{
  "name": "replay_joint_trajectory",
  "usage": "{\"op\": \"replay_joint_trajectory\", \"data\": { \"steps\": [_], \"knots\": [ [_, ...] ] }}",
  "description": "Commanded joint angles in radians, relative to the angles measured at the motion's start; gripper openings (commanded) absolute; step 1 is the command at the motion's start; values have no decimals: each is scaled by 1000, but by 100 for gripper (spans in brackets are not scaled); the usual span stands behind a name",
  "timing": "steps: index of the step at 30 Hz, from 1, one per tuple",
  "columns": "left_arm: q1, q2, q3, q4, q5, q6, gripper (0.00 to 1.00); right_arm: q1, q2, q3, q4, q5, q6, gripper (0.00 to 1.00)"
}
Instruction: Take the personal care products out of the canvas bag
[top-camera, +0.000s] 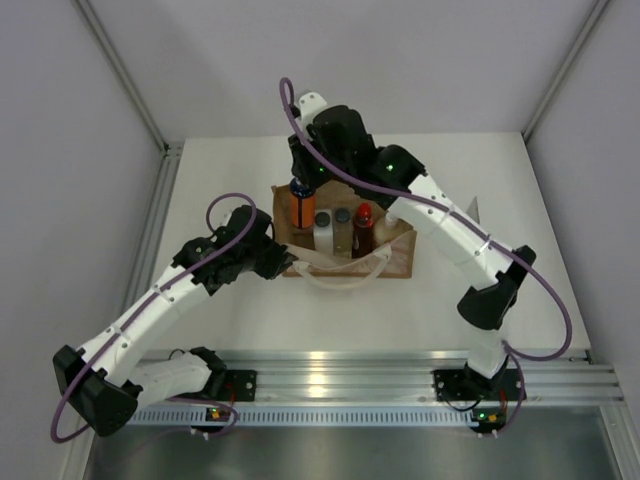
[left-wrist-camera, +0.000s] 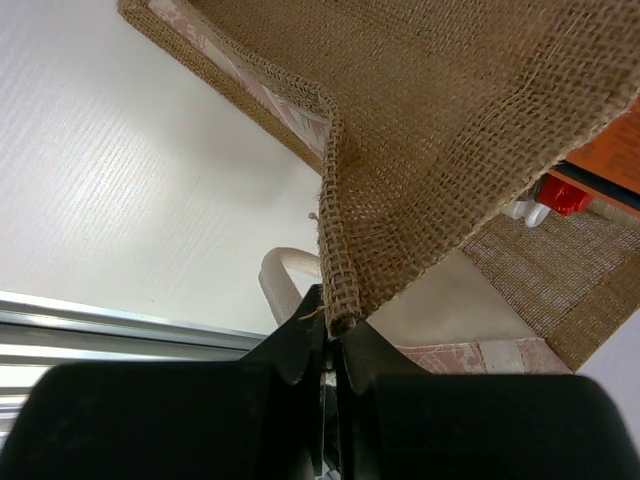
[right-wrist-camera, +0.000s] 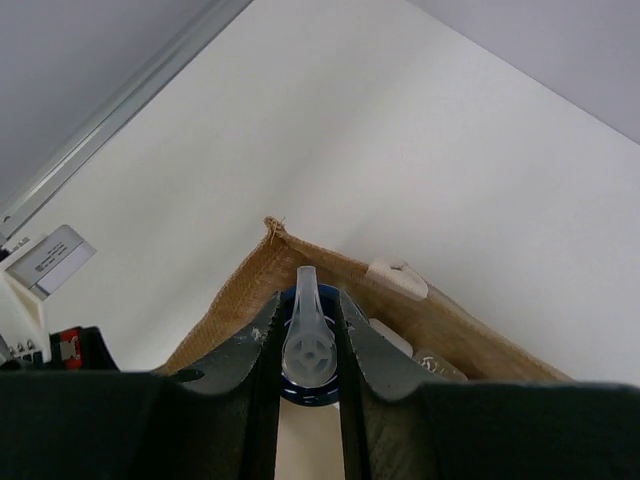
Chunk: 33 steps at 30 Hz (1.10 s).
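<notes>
The tan canvas bag (top-camera: 392, 252) stands mid-table with its cream handles (top-camera: 345, 272) drooping toward me. My left gripper (top-camera: 284, 263) is shut on the woven rim at the bag's near left corner (left-wrist-camera: 338, 300). At the bag's left end an orange bottle (top-camera: 302, 210) shows above the rim, and my right gripper (top-camera: 300, 172) is shut on its dark blue cap (right-wrist-camera: 308, 385) and clear nozzle (right-wrist-camera: 307, 335). A cream bottle (top-camera: 323, 236), a clear grey-capped bottle (top-camera: 343, 232) and a red bottle (top-camera: 363, 230) stand inside the bag. The left wrist view shows a red cap (left-wrist-camera: 560, 194).
A metal rail (top-camera: 380, 375) runs along the near table edge by the arm bases. Grey walls enclose the white table (top-camera: 230, 170) on the left, back and right. A white tab (right-wrist-camera: 397, 279) sits on the bag's rim.
</notes>
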Motion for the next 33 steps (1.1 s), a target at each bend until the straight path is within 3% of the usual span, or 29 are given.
{"op": "replay_joint_trajectory", "data": {
  "steps": [1, 12, 21, 33],
  "knots": [
    [0, 6, -4, -33, -8, -28, 0, -2, -99, 91, 12, 5, -16, 0],
    [0, 6, -8, -33, -14, -48, 0, 0, -220, 165, -10, 51, -20, 0],
    [0, 11, -10, -33, -11, -53, 0, -15, -321, 168, -109, 203, -47, 0],
    [-2, 32, 1, -32, 21, -46, 0, -208, -582, -111, -126, 292, 19, 0]
  ]
}}
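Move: The right hand already holds the orange bottle by its blue cap, the bottle hanging about 8 cm below at its middle. The white tube, standing on the clear table being headed for, is roughly 37 cm to the hand's right, 3 cm farther out and 25 cm down. The white bottle in the bag is about 3 cm right and the red-capped bottle 12 cm right, both some 2 cm farther out, 25 cm down. From the left hand the tube lies about 43 cm right, 14 cm ahead, 9 cm down. Keeping its grip on the blue cap, the right hand carries the orange bottle up about 14 cm while drawing back some 5 cm and starting to the right, then levels off and sweeps faster to the right across the bag towards the white tube, some 22 cm rightward in all and still travelling, with the wrist turning about 25 degrees clockwise and the fingers tipping up a little. Meanwhile the left hand stays put, still pinching the bag's near edge by its left corner. ##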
